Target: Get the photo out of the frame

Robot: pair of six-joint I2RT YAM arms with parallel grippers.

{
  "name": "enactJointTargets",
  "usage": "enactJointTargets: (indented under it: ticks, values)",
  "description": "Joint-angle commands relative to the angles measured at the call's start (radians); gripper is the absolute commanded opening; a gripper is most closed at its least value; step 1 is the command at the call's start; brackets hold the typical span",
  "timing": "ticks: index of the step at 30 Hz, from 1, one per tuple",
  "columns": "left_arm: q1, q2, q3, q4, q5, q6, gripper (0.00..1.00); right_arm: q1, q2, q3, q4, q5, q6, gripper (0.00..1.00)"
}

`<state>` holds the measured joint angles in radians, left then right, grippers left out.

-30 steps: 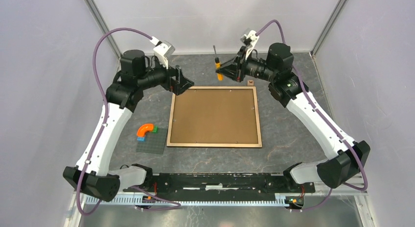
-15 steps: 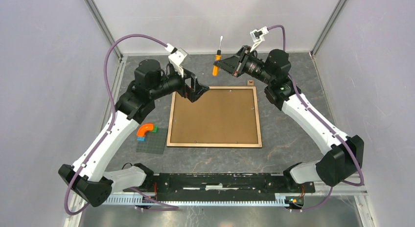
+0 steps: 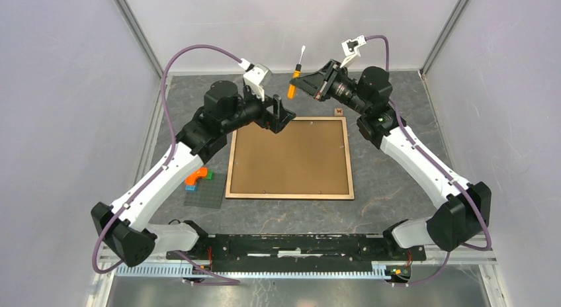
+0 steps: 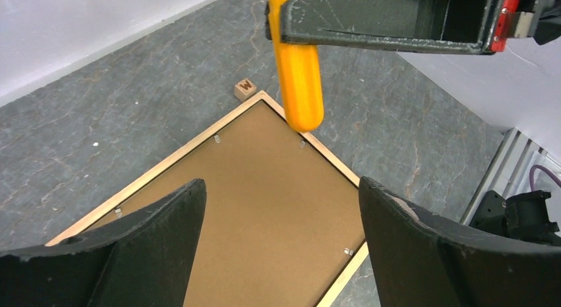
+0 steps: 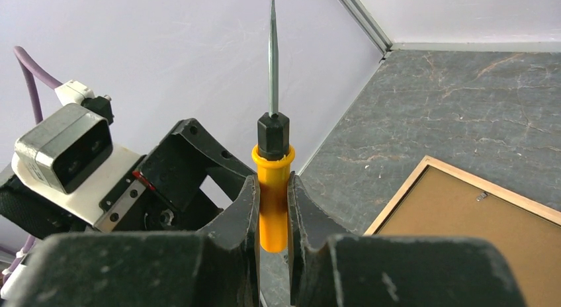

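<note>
The frame [image 3: 289, 157] lies face down on the table, its brown back edged in light wood; it also shows in the left wrist view [image 4: 251, 188] and the right wrist view [image 5: 476, 221]. The photo is hidden. My right gripper [image 3: 305, 84] [image 5: 272, 181] is shut on the orange handle of a screwdriver [image 3: 292, 87] [image 5: 272, 201], held in the air beyond the frame's far edge with its metal tip pointing up. My left gripper [image 3: 281, 115] [image 4: 280, 184] hangs open above the frame's far left part, just below the screwdriver handle [image 4: 301, 82], nothing between its fingers.
A small wooden cube marked W [image 3: 339, 111] [image 4: 245, 88] sits just beyond the frame's far right corner. A dark grey baseplate [image 3: 202, 194] with an orange arch [image 3: 196, 176] and small bricks lies left of the frame. Enclosure walls stand close on three sides.
My left arm has swung right and forward, bringing its open gripper over the frame's far edge, close to the screwdriver. The right gripper has turned the screwdriver in the air.
</note>
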<state>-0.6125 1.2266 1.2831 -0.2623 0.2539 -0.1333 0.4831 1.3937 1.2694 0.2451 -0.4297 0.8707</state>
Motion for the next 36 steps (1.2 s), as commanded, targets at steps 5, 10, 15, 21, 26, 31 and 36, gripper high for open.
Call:
enactJointTargets:
  ticks: [5, 10, 15, 21, 26, 31, 36]
  values:
    - [-0.068, 0.095, 0.130, 0.072, -0.152, 0.007, 0.76, 0.020, 0.008, 0.003, 0.010, 0.021, 0.041, 0.00]
    - [-0.069, 0.123, 0.169, 0.075, -0.197, 0.014, 0.62, 0.032, 0.002, -0.028, 0.008, 0.018, 0.051, 0.00]
    - [-0.069, 0.126, 0.178, 0.060, -0.219, 0.032, 0.23, 0.037, -0.002, -0.041, 0.006, 0.018, 0.051, 0.00]
    - [-0.043, 0.081, 0.148, -0.006, -0.151, 0.064, 0.02, -0.025, -0.030, -0.044, -0.030, -0.039, -0.060, 0.39]
    - [0.097, 0.066, 0.173, -0.195, 0.149, 0.057, 0.02, -0.222, -0.100, -0.024, -0.303, -0.287, -0.472, 0.84]
    - [0.145, 0.139, 0.273, -0.500, 0.382, 0.131, 0.02, -0.243, -0.228, -0.008, -0.676, -0.375, -1.175, 0.94]
    - [0.144, 0.221, 0.307, -0.696, 0.594, 0.167, 0.02, -0.152, -0.267, 0.069, -0.921, -0.355, -1.594, 0.97]
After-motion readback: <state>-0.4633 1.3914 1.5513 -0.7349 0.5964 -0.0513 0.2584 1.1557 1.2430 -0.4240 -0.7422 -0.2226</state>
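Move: Over the photo frame, the left hand is open beside the screwdriver, which the right hand holds blade up. The handle is about 4 cm ahead of the left fingers, 3 cm right and 4 cm above. The frame's middle is roughly 2 cm ahead, 2 cm right and 33 cm below them; the small cube is about 22 cm ahead and 20 cm right on the table. From the right hand, the left fingers are some 5 cm back, 3 cm left and 5 cm lower. Reaching forward and right about 4 cm and rising a little, the left hand closes on the screwdriver handle while the right lowers it slightly. The right fingers then open, and that hand pulls away right about 11 cm, sinking, then back, its wrist turning some 50 degrees. Keeping its grip, the left hand goes left, then back and down, tipping down as it turns clockwise. ##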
